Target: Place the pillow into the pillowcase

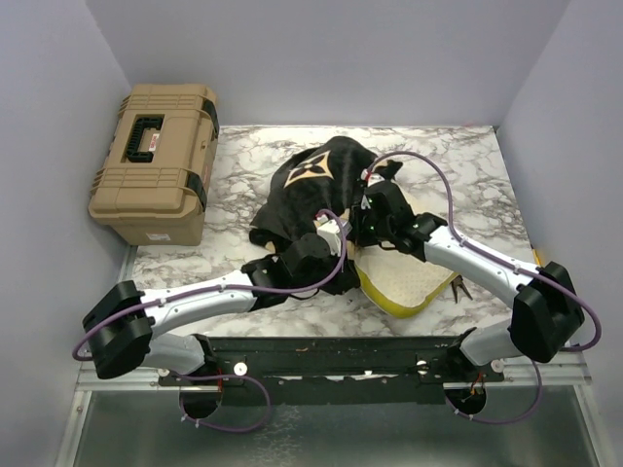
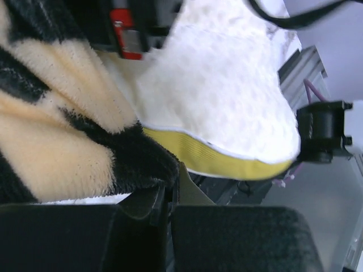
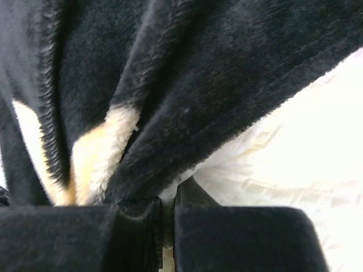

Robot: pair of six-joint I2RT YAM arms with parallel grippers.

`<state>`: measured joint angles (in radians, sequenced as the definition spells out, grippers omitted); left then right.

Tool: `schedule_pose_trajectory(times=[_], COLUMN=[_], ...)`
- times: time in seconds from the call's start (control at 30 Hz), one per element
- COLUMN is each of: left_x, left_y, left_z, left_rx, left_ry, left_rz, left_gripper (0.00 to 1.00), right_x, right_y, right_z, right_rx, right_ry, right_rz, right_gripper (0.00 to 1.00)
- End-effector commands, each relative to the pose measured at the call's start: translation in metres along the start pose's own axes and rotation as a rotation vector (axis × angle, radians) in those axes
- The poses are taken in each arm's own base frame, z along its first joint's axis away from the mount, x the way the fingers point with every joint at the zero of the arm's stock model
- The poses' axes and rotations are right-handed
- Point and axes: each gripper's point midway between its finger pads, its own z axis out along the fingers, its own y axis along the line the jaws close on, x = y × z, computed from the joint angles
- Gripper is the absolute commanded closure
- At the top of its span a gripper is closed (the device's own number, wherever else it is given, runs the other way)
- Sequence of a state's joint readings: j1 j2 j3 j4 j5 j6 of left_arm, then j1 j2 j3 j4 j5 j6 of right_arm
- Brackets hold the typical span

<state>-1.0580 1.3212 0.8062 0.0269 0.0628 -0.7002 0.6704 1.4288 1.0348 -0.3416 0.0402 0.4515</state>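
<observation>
The black pillowcase [image 1: 311, 190] with tan motifs lies bunched mid-table over the far part of the cream pillow [image 1: 404, 282], whose yellow-edged near corner sticks out. My left gripper [image 1: 326, 255] is shut on the pillowcase's near hem [image 2: 144, 161], beside the pillow's yellow band [image 2: 227, 161]. My right gripper [image 1: 368, 219] is shut on the pillowcase edge [image 3: 187, 130], with the pillow's white fabric [image 3: 295, 153] pressed against it.
A tan hard toolbox [image 1: 156, 161] stands at the back left, overhanging the marble table [image 1: 467, 185]. White walls enclose the back and sides. A black rail [image 1: 331, 355] runs along the near edge between the arm bases.
</observation>
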Motion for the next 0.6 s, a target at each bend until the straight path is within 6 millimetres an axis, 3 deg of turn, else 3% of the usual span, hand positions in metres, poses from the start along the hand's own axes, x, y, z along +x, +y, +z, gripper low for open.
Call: schedule_pose_trajectory(times=[0.0, 0.1, 0.13, 0.2, 0.23, 0.3, 0.37, 0.47, 0.57], left_x=[0.013, 0.037, 0.044, 0.047, 0.044, 0.026, 0.002, -0.037, -0.077], left_y=[-0.045, -0.042, -0.039, -0.029, -0.023, -0.011, -0.005, -0.002, 0.005], left_z=[-0.031, -0.038, -0.039, -0.043, -0.047, -0.054, -0.064, -0.08, -0.086], left_rx=[0.166, 0.17, 0.161, 0.103, 0.063, -0.034, -0.112, -0.196, -0.267], left_ry=[0.019, 0.116, 0.154, 0.19, 0.189, 0.128, 0.047, -0.075, -0.172], left_rz=[0.123, 0.157, 0.168, 0.196, 0.21, 0.235, 0.251, 0.253, 0.221], left_gripper=[1.0, 1.0, 0.89, 0.56, 0.43, 0.26, 0.17, 0.11, 0.09], right_x=[-0.033, -0.023, -0.02, -0.015, -0.01, -0.005, 0.002, 0.011, 0.013], right_y=[0.031, 0.05, 0.053, 0.048, 0.041, 0.027, 0.01, -0.014, -0.033], right_z=[0.01, 0.003, 0.001, -0.001, -0.001, -0.006, -0.013, -0.027, -0.038], right_rx=[-0.205, -0.341, -0.362, -0.338, -0.306, -0.228, -0.141, -0.03, 0.006], right_ry=[-0.147, -0.109, -0.102, -0.07, -0.045, -0.021, 0.006, 0.048, 0.068], right_rz=[-0.016, -0.096, -0.109, -0.121, -0.128, -0.115, -0.094, -0.065, -0.005], right_gripper=[1.0, 0.97, 0.89, 0.73, 0.59, 0.38, 0.24, 0.14, 0.12])
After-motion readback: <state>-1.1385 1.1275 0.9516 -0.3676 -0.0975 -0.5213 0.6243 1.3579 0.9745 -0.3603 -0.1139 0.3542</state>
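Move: Both grippers are still shut: the left on the pillowcase's hem, the right on bunched cloth where case and pillow meet. From the left hand the body of the pillowcase lies about 22 cm ahead and 8 to the left, the exposed pillow some 13 cm right and 3 ahead. From the right hand the pillowcase is about 13 cm ahead and 11 left, the pillow 10 cm right and 6 back, the pliers 25 right and 13 back; everything sits roughly 10 cm lower. Open both grippers wide and let go of the cloth. Draw the left gripper back about 5 cm towards the robot, easing left while its fingers open and free the hem, then turn it forward and lift it about 5 cm. Ease the right gripper back and left a couple of centimetres, turning slightly counter-clockwise, release the bunched cloth, then shift right some 3 cm over the pillow. ##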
